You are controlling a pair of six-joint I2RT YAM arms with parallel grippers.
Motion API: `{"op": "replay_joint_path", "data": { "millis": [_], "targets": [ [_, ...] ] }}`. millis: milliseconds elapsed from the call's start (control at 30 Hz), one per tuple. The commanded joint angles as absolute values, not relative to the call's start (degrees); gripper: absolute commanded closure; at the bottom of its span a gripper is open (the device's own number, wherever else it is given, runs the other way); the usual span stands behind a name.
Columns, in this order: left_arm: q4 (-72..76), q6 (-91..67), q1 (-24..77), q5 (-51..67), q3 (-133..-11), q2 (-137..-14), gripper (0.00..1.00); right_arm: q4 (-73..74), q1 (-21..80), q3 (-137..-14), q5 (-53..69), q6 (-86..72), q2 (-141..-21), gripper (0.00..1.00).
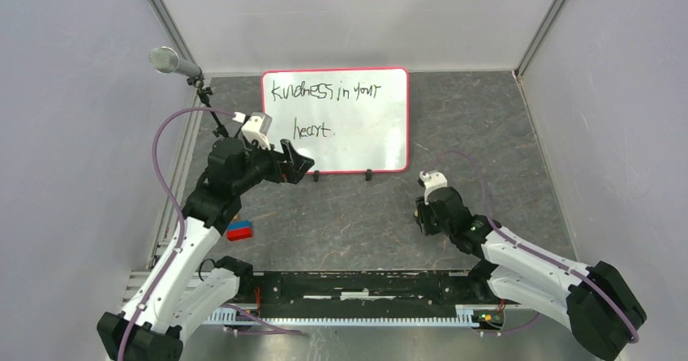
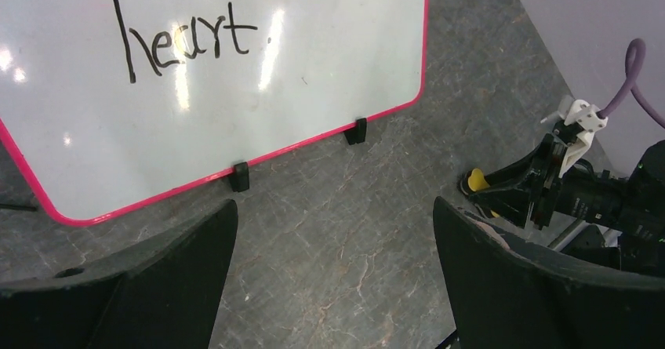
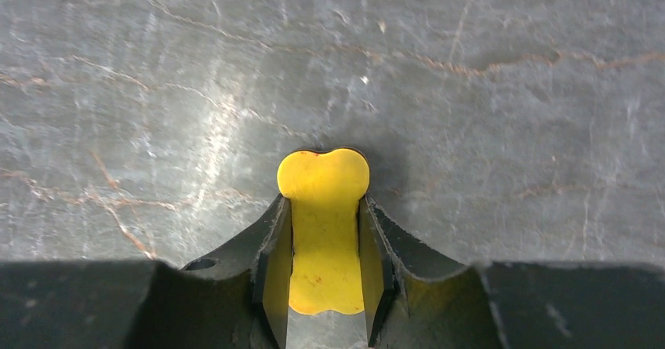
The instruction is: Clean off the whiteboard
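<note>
The whiteboard (image 1: 357,134) stands at the back of the table, red-pink rimmed, with black handwriting reading "kindness in your heart". In the left wrist view the whiteboard (image 2: 314,67) shows the word "heart" and two small black feet on its near edge. My left gripper (image 1: 302,166) hangs open just in front of that near edge, nothing between its fingers (image 2: 188,263). My right gripper (image 3: 325,204) is low over the table to the right, shut on a soft yellow pad (image 3: 324,176) that bulges out past the fingertips. The same yellow pad (image 2: 474,180) peeks out in the left wrist view.
A small red and blue block (image 1: 239,230) lies on the table beside the left arm. A microphone on a stand (image 1: 173,62) rises at the back left corner. Grey walls close in the marbled table (image 1: 487,134) on three sides.
</note>
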State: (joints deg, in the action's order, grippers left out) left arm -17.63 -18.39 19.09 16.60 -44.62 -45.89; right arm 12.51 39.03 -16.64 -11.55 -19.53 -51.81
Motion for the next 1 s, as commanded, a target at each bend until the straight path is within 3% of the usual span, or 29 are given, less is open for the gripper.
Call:
{"op": "replay_joint_path", "data": {
  "millis": [0,100,200,267,500,700,967],
  "targets": [
    [-19.76,-20.82,19.31,13.33,-47.00,-48.40,0.00,1.61,39.63,-22.81,-9.19,-14.85,-55.86,0.82],
    [-19.89,-23.38,19.42,10.42,-46.06,-50.72,0.03,-4.62,39.86,-28.28,-8.97,-12.60,-61.32,0.84],
    [-18.40,-25.49,19.57,8.62,-44.19,-54.69,0.18,-13.17,39.88,-34.38,-8.25,-11.38,-67.24,0.85],
    [-18.71,-25.83,20.30,7.06,-44.38,-58.27,0.22,-19.40,39.83,-38.74,-6.57,-10.98,-72.68,0.86],
    [-14.47,-28.29,29.58,-6.57,-43.25,-67.53,0.14,-29.68,38.75,-57.85,-6.06,-9.24,-91.00,0.88],
    [-7.20,-30.10,33.95,-16.09,-42.81,-77.01,0.19,-38.24,37.82,-51.53,-4.01,-5.24,-93.18,0.87],
    [-4.37,-27.31,34.98,-18.99,-47.91,-88.32,0.27,-40.91,37.53,-45.44,-1.69,-1.28,-89.00,0.87]
  ]
}}
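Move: The right hand already grips the yellow eraser at the table; the whiteboard's middle lies about 27 cm ahead and 23 cm to its left, roughly level. "heart" is some 24 cm ahead and 30 cm left, the board's right clip about 12 cm ahead and 14 cm left. For the open left hand the board's left clip is about 6 cm ahead, 3 cm right and 23 cm below; "heart" is some 17 cm ahead, 1 cm right and equally far below. Keeping its pinch on the eraser, the right hand lifts it off the table and sweeps forward, left and up, each by nearly 20 cm, to over the whiteboard's near right part, fingers tipping up some 35 degrees; then it sinks about 5 cm. Meanwhile the left hand drops nearly 20 cm and edges 5 cm forward to the board's left clip, tilting its fingers down, rolling, and narrowing them slightly. ##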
